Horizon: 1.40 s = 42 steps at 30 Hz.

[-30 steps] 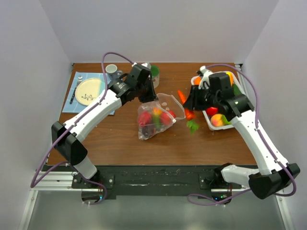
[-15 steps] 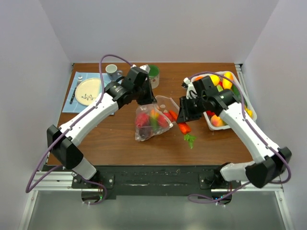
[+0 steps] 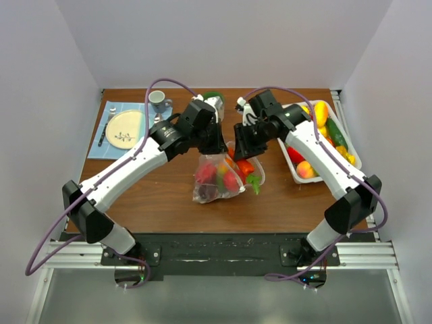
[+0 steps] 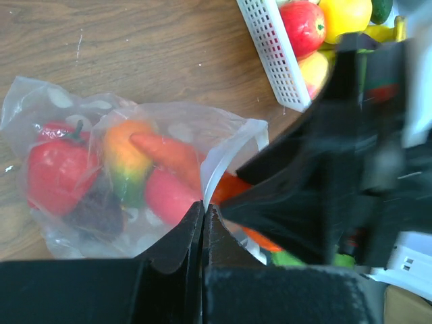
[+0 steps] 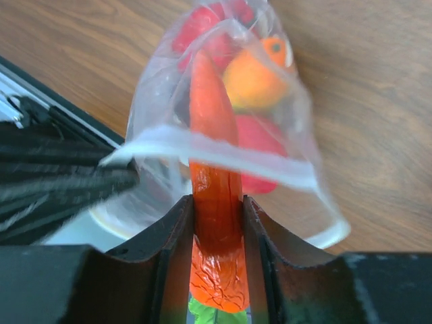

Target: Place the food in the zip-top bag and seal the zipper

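Observation:
The zip-top bag (image 3: 214, 179) lies mid-table, clear with white dots, holding several pieces of food (image 4: 61, 172) in red, orange and green. My left gripper (image 4: 202, 206) is shut on the bag's mouth edge and holds it up; from above it (image 3: 217, 144) sits at the bag's top. My right gripper (image 5: 217, 209) is shut on an orange toy carrot (image 5: 214, 196) with green leaves (image 3: 254, 182). The carrot's tip pokes through the mouth, past the pale zipper (image 5: 223, 155), into the bag (image 5: 223, 81).
A white slatted basket (image 3: 341, 165) with more toy fruit stands at the right edge. A plate (image 3: 125, 128) on a blue mat, a mug (image 3: 157, 100) and a green cup (image 3: 213, 97) sit at the back left. The two grippers are very close together.
My right arm has swung left from the basket with the carrot and brought its tip into the bag's mouth. The left gripper has kept its hold and shifted slightly right.

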Each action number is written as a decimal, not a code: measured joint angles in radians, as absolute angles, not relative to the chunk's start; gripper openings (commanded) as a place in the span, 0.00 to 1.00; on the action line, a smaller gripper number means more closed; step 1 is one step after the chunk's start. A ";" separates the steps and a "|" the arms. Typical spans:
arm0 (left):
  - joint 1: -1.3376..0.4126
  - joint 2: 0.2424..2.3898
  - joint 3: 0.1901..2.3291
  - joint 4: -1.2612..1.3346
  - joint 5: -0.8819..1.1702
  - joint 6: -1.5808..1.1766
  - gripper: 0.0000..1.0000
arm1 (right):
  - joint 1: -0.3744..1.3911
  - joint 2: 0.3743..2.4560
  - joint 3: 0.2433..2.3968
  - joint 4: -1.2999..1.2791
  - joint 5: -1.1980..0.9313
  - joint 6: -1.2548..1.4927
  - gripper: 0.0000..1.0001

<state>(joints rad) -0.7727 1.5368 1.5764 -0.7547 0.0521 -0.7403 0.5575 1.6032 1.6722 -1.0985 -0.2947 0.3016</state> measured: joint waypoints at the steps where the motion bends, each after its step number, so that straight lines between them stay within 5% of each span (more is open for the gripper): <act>1: -0.773 1.537 1.580 -0.760 0.052 -0.741 0.00 | 0.570 1.614 1.672 -1.098 -0.286 0.305 0.52; 7: -0.773 1.525 1.597 -0.779 0.058 -0.767 0.00 | 0.594 1.624 1.672 -1.060 -0.208 0.355 0.77; 15: -0.759 1.488 1.608 -0.789 0.059 -0.825 0.00 | 0.589 1.457 1.673 -0.995 -0.053 0.419 0.79; 27: -0.673 1.410 1.615 -0.795 -0.004 -0.877 0.00 | 0.554 1.274 1.517 -0.971 0.245 0.448 0.70; 34: -0.662 1.433 1.609 -0.784 -0.003 -0.878 0.00 | 0.285 1.309 1.497 -0.952 0.460 0.413 0.75; 42: -0.661 1.472 1.608 -0.788 0.012 -0.851 0.00 | -0.059 1.325 1.304 -0.873 0.444 0.389 0.76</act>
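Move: Straight across from the right hand, which holds the carrot with its tip already inside the bag, the bag's middle is about 6 cm to the left and 12 cm below. The food basket's middle lies some 36 cm to the right and 14 cm ahead; the peach at its near left corner is about 30 cm right and 3 cm ahead. From the left hand, pinching the bag's rim, the bag's middle is almost straight below, about 13 cm down. Opening its fingers wide with a small dip at the bag's mouth, the right hand lets go of the carrot and rises about 9 cm clear of the bag. It then swings some 30 cm right and a little forward, easing down to above the near end of the basket while turning roughly 60 degrees clockwise. Meanwhile the left hand keeps its pinch on the rim, lifts about 6 cm while drawing left and slightly forward, then sinks partway back. ##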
